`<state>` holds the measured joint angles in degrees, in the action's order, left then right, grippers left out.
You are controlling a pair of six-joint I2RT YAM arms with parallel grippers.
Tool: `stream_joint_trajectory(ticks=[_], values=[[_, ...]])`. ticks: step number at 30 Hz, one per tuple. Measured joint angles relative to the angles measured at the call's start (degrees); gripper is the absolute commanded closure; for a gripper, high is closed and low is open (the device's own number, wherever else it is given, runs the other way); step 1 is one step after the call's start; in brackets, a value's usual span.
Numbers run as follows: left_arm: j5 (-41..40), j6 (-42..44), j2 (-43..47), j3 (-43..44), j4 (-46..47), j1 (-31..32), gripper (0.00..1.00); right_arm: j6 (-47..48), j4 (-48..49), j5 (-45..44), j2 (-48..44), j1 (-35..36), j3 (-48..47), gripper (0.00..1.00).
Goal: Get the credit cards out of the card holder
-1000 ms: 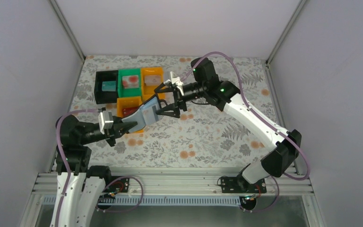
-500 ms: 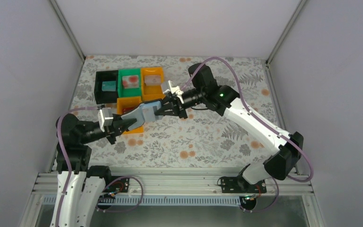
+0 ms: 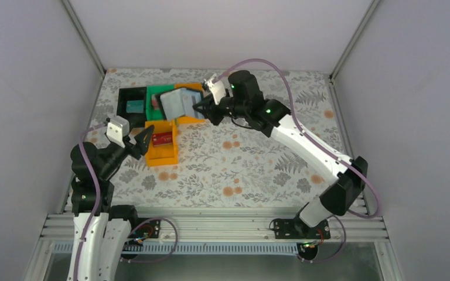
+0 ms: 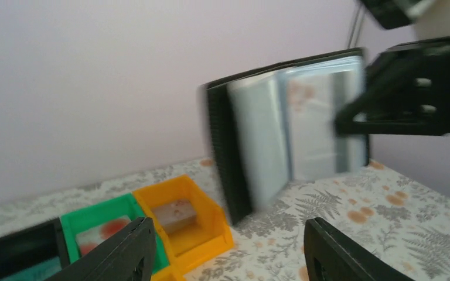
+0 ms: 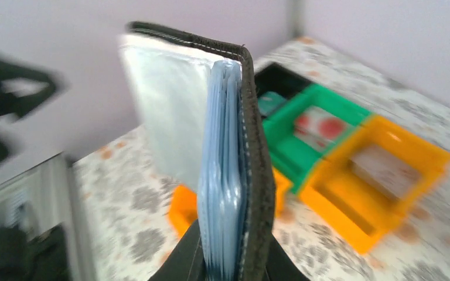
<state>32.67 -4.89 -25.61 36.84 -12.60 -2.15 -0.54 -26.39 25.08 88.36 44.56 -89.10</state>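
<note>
My right gripper (image 3: 201,109) is shut on the card holder (image 3: 176,103) and holds it in the air over the back trays. The holder (image 5: 234,158) stands on edge between the jaws, black cover to the right, pale blue sleeves to the left. It also shows in the left wrist view as the card holder (image 4: 287,134), half open. My left gripper (image 3: 139,141) stands open and empty, apart from the holder, beside the front orange tray. Credit cards lie in trays: a red one (image 3: 162,138), a teal one (image 3: 133,107), a whitish-with-red one (image 5: 317,125), a pale grey one (image 5: 384,168).
Several small trays sit together at the back left: a black tray (image 3: 123,111), a green tray (image 3: 151,108), a back orange tray (image 5: 381,225) and a front orange tray (image 3: 159,153). White walls close in the flowered table (image 3: 252,170) on three sides.
The left gripper let go of the card holder, opened and drew back to the left. The right gripper closed on the holder and carried it back over the trays.
</note>
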Motion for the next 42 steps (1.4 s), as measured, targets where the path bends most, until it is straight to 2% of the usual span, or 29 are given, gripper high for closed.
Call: stream_joint_trajectory(ticks=[2,4,9,14,24,31,42], values=[[0.61,1.73,0.55,0.37,-0.04,0.00,0.51,-4.37,0.04,-7.48,1.66,0.02,-1.16,0.96],[3.65,3.32,0.70,1.14,0.02,0.00,0.54,-8.13,-0.15,-13.73,2.56,0.44,-1.18,0.96],[17.77,3.10,0.61,1.77,0.96,0.07,0.59,-11.93,-0.46,-20.61,4.24,3.39,-2.40,0.96],[22.49,0.33,-1.84,0.72,2.82,0.96,0.61,-9.05,0.59,-13.84,4.44,6.47,-3.06,0.96],[22.62,2.40,-2.93,0.11,-0.72,1.27,0.69,2.01,1.27,1.36,4.17,8.79,-1.16,0.96],[21.55,5.03,-2.38,0.33,-2.80,1.16,0.69,7.76,1.29,6.80,0.39,8.81,3.45,0.96],[28.55,9.42,-2.14,2.71,-3.80,1.05,0.73,12.46,3.13,11.80,-2.08,8.74,5.16,0.96]])
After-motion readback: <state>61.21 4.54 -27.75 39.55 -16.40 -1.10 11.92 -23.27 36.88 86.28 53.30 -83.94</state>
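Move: The right hand already pinches the card holder by its card sleeves. The sleeve stack is about 14 cm right of the left hand, some 6 cm ahead and slightly above. From the right hand, the left gripper it is carried to is about 16 cm left and 5 cm back. Below, the near orange bin lies some 6 cm ahead, 2 cm right of and 30 cm under the left hand; the green bin stands 14 cm farther out than that bin. Keeping its pinch on the card holder, the right hand swings briefly forward about 5 cm, then sweeps back some 14 cm and a little left, turning counter-clockwise, to bring the sleeve stack between the left fingers. The left hand goes back and right about 6 cm each, turning some 30 degrees clockwise, and narrows its wide-open fingers around the stack's edge to about a quarter open; a firm pinch can't be seen. ##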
